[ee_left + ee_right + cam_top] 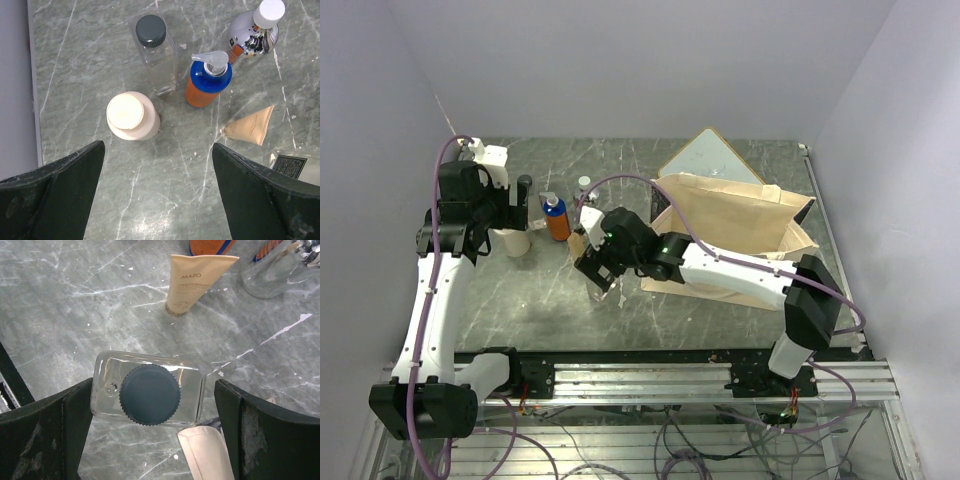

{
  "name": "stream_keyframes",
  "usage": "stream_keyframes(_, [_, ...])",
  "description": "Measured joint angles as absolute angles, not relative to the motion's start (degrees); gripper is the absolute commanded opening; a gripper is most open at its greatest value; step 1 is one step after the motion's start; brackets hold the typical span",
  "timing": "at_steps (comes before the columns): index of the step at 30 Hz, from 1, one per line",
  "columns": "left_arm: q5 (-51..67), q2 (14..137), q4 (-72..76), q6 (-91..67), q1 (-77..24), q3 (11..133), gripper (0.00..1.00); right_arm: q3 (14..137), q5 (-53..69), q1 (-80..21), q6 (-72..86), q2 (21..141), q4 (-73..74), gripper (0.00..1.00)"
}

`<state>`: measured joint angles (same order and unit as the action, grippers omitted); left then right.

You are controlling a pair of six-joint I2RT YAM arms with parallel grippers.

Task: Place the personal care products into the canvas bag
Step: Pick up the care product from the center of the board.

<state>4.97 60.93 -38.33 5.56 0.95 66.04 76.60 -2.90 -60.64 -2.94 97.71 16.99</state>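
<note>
In the right wrist view a clear flat bottle with a black cap (150, 392) stands upright between the fingers of my open right gripper (154, 387). The left finger is at its side and the right finger stands apart. A tan tube (192, 282) stands beyond it. My left gripper (157, 150) is open over bare table, short of a cream cylinder (131, 116). Further on are another clear bottle with a black cap (152, 45), an orange bottle with a blue cap (209, 80) and a silver bottle (255, 32). The canvas bag (740, 225) stands at the right.
A white wood-framed board (708, 158) leans behind the bag. A cream fabric corner (210, 450) lies just under my right finger. The table's left edge (35, 100) meets the wall close to the cream cylinder. The right arm (720, 268) stretches across in front of the bag.
</note>
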Motion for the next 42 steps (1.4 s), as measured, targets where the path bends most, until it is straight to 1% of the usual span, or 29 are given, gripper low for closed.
stream_keyframes(12, [6.07,61.01,-38.35,5.98,0.97,66.04,0.99,74.70,4.10,-58.57,-2.52,96.62,16.56,0.95])
stream_keyframes(24, [7.88,59.96,-38.37,6.26,0.99,66.04,0.99,77.58,5.89,-58.43,-2.50,98.80,17.52,0.97])
stream_keyframes(31, [8.21,58.89,-38.35,6.63,0.97,65.71,0.99,78.46,6.22,-58.46,-2.46,100.40,18.63,0.95])
stream_keyframes(33, [8.21,58.52,-38.35,6.63,0.99,65.58,0.99,78.46,6.22,-58.46,-2.46,100.40,18.76,0.91])
stream_keyframes(37, [8.23,58.08,-38.37,6.68,0.99,65.39,0.99,78.81,6.28,-58.43,-2.46,100.42,18.94,0.80])
stream_keyframes(42, [8.27,58.08,-38.37,6.72,0.99,65.39,0.99,79.33,7.16,-58.43,-3.01,100.44,19.84,0.62])
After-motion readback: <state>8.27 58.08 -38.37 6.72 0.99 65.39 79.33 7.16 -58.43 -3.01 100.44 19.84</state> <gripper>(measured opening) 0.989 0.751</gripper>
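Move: Between the right hand's wide-open fingers stands the clear care product with the dark cap, its middle roughly 4 cm below the hand, about 1 cm back and 1 cm left. The beige tube is some 7 cm ahead and 5 cm left, the orange pump bottle about 11 cm ahead and 9 cm left, and the silver bottle about 15 cm ahead and 2 cm left. From the left hand the care product lies some 8 cm back, 17 cm right and 14 cm below. Settling around the clear care product, the right hand eases back about 1 cm, shifts about as far to the left and sinks roughly 1 cm, tipping its fingers a little steeper, under 10 degrees. Then it closes the fingers by about a quarter of their range, bringing both pads against the bottle's narrow sides. ##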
